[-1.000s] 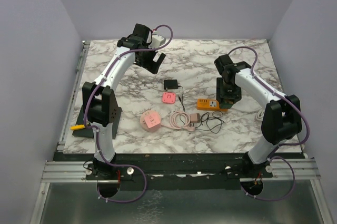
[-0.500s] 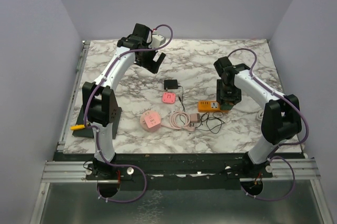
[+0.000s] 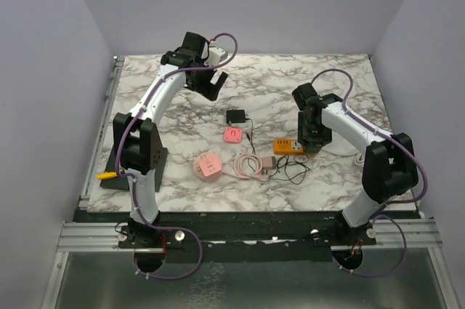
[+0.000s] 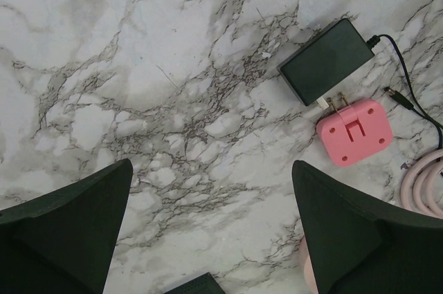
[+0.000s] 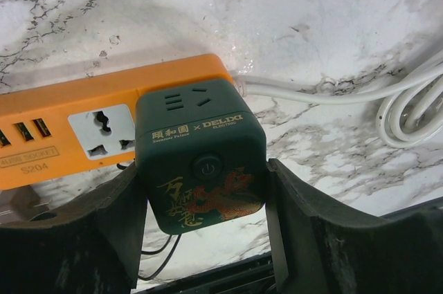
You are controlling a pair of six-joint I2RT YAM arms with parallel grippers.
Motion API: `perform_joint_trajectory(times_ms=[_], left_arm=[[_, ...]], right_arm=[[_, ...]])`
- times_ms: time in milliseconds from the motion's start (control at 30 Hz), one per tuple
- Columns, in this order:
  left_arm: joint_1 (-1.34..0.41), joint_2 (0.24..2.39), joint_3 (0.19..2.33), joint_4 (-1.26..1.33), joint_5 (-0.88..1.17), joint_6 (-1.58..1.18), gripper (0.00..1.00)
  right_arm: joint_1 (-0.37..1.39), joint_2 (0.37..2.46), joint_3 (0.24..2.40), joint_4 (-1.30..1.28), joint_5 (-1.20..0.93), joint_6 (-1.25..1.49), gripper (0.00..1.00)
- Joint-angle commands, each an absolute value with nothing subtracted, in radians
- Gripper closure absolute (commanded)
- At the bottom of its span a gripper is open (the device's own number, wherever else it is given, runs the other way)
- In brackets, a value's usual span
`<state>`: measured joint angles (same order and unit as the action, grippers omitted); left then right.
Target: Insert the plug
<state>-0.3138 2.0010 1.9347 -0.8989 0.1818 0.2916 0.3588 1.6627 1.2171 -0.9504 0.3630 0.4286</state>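
Observation:
The plug is a dark green cube point(image 5: 201, 162) with a power button and a red and gold dragon print. My right gripper point(image 5: 202, 176) is shut on its two sides. The cube stands over the right end of the orange power strip point(image 5: 173, 76); whether its prongs sit in a socket is hidden. From above, the right gripper point(image 3: 311, 138) covers that end of the strip point(image 3: 285, 146). My left gripper point(image 4: 211, 164) hangs open and empty high over the marble, at the back left point(image 3: 211, 87).
A black adapter point(image 4: 325, 60) and a pink plug block point(image 4: 353, 130) lie mid-table. A pink round case point(image 3: 208, 166), a coiled pink cable point(image 3: 249, 165) and a thin black wire point(image 3: 294, 171) lie nearer the front. The strip's white cord point(image 5: 332, 90) loops right.
The right arm has barely moved with the green cube, staying over the strip's right end. The left arm has not moved.

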Motion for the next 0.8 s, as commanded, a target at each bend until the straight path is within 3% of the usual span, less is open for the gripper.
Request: perform_joint_trajectory(times_ms=[0, 267, 367, 433, 600, 633, 767], left_arm=[[-0.304, 1.980, 1.960, -0.893, 0.167, 0.294, 0.01], [-0.301, 1.977, 1.967, -0.894, 0.164, 0.297, 0.01], [-0.301, 1.974, 1.961, -0.899, 0.163, 0.301, 0.01], [-0.301, 1.970, 1.956, -0.904, 0.166, 0.306, 0.01], [-0.301, 1.965, 1.959, -0.920, 0.169, 0.314, 0.01], [-0.301, 1.964, 1.962, -0.922, 0.171, 0.315, 0.01], [-0.301, 1.957, 1.970, -0.934, 0.169, 0.319, 0.01]], right_arm=[[0.362, 1.723, 1.114, -0.969, 0.384, 0.468, 0.99], [0.361, 1.733, 1.085, -0.943, 0.368, 0.478, 0.98], [0.362, 1.728, 1.106, -0.953, 0.375, 0.483, 0.63], [0.362, 1.716, 1.120, -0.957, 0.383, 0.487, 0.51], [0.362, 1.677, 1.164, -0.972, 0.417, 0.494, 0.07], [0.361, 1.671, 1.174, -0.975, 0.417, 0.496, 0.01], [0.362, 1.641, 1.220, -0.986, 0.409, 0.498, 0.00]])
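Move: The green plug sits between the right fingers, its middle about 1 cm ahead of the hand point, on the right-end socket of the orange strip. The strip's middle is some 6 cm to the left, 1 cm ahead and 5 cm below. The brown adapter lies about 13 cm left and 5 cm back, the white cable coil roughly 14 cm right and 3 cm back. From the left hand, the green plug is some 29 cm right, 17 cm back and 12 cm lower. Keep the right gripper on the green plug and bear down on the orange strip's end socket, only about half a centimetre, then ease back up by as much. Now open the fingers wide to release the plug, letting the hand settle about 1 cm back and 1 cm down beside it, with almost no turn of the wrist. ##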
